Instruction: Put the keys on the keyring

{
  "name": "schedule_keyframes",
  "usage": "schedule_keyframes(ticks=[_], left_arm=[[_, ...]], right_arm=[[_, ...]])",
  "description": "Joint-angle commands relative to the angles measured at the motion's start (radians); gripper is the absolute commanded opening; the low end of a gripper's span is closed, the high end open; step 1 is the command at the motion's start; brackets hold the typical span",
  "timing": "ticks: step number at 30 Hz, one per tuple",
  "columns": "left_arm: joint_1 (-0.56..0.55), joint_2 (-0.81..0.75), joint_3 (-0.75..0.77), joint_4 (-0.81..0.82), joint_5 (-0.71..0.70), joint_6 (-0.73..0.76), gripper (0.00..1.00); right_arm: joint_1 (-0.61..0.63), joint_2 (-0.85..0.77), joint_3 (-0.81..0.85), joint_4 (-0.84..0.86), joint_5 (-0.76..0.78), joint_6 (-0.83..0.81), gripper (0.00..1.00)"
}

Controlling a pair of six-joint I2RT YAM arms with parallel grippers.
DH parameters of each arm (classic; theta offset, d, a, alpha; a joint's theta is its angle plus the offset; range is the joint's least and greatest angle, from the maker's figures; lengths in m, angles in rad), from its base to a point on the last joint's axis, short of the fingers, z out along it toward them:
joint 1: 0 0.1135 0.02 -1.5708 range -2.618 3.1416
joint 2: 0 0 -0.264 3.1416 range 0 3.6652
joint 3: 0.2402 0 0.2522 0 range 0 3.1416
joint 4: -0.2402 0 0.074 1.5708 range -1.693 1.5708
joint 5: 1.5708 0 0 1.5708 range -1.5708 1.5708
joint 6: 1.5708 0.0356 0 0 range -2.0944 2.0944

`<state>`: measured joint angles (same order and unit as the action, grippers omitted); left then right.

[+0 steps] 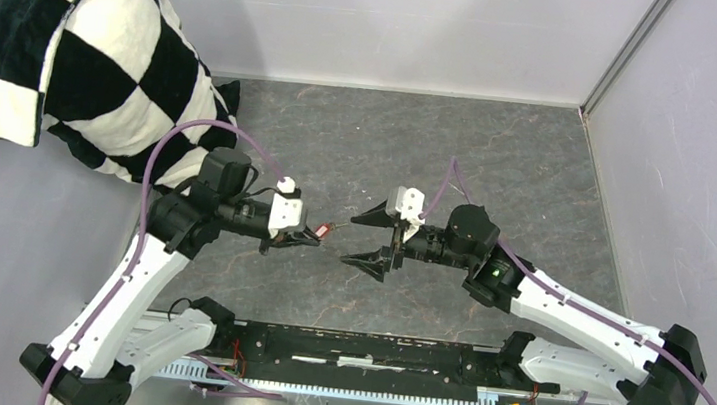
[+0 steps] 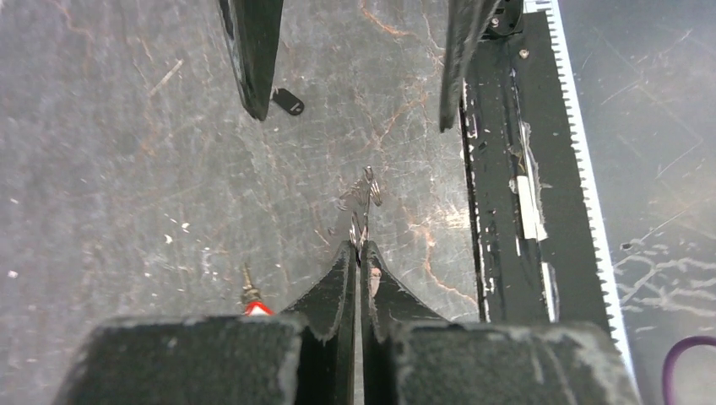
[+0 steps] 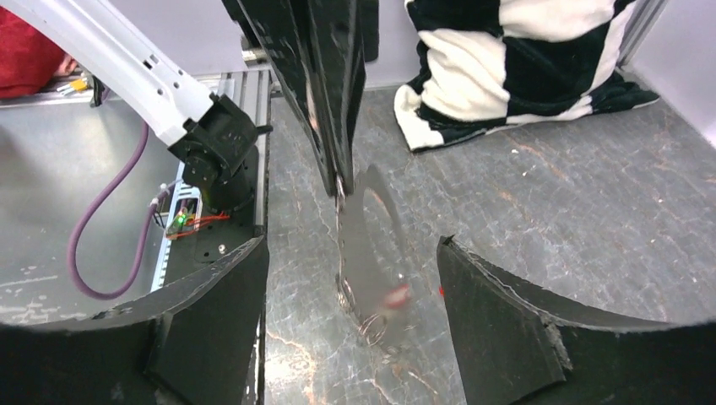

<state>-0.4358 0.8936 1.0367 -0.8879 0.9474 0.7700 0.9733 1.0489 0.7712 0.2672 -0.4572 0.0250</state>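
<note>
My left gripper [image 1: 319, 237] [image 2: 360, 246] is shut on the thin silvery keyring [image 2: 363, 194], held above the table. In the right wrist view the keyring [image 3: 342, 274] hangs blurred from the left fingers [image 3: 329, 93]. The red-tagged key [image 1: 328, 227] [image 2: 258, 309] [image 3: 397, 295] lies on the table below the left gripper. The black-headed key [image 2: 289, 102] lies flat on the table beyond it. My right gripper [image 1: 351, 239] [image 3: 350, 245] faces the left one, open, its fingers either side of the hanging ring and touching nothing.
A black-and-white checked pillow [image 1: 98, 55] [image 3: 523, 67] leans in the far left corner. A black rail [image 1: 369, 349] [image 2: 507, 211] runs along the near table edge between the arm bases. Grey walls close the table at the back and right.
</note>
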Motion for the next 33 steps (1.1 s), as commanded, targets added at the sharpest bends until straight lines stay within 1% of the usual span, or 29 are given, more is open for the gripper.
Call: schedule_keyframes(ticks=[1, 4, 8, 11, 18, 23, 30, 33], left_arm=[[-0.01, -0.047, 0.027, 0.023, 0.064, 0.143, 0.02], [-0.013, -0.043, 0.038, 0.021, 0.073, 0.133, 0.02], [-0.015, -0.035, 0.043, 0.021, 0.073, 0.117, 0.02], [-0.015, -0.027, 0.05, 0.021, 0.074, 0.094, 0.02], [-0.015, 0.011, 0.074, 0.022, 0.071, 0.066, 0.02], [-0.015, 0.008, 0.073, 0.021, 0.065, 0.081, 0.02], [-0.016, -0.01, 0.067, 0.023, 0.058, 0.093, 0.02], [-0.017, -0.028, 0.049, 0.025, 0.05, 0.111, 0.02]], right_arm=[[0.004, 0.003, -0.033, 0.012, -0.009, -0.012, 0.8], [0.005, 0.014, -0.042, 0.032, -0.022, 0.008, 0.77], [0.025, 0.021, -0.053, 0.046, 0.027, 0.011, 0.73], [0.057, 0.035, -0.049, 0.045, 0.068, 0.002, 0.67], [0.138, 0.058, -0.046, 0.042, 0.161, 0.001, 0.48], [0.18, 0.075, -0.044, 0.062, 0.178, 0.021, 0.41], [0.189, 0.084, -0.022, 0.055, 0.146, 0.04, 0.39], [0.189, 0.061, 0.004, 0.034, 0.119, 0.038, 0.44]])
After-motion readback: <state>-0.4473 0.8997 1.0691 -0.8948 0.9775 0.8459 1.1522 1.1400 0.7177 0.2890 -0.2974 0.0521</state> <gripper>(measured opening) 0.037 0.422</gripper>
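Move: The keyring hangs from the left fingers, its middle about 5 cm below them and 1 cm to their right. From the right hand, that middle is roughly 5 cm left, 1 cm back and 6 cm down. On the table some 25 cm below the right hand, the red-tagged key lies about 8 cm ahead and 6 cm left, the black-tagged key 8 cm ahead and 16 cm right. Right hand sinks about 5 cm, then also back and left, half-closing towards the keyring's lower end; left keeps hold. ##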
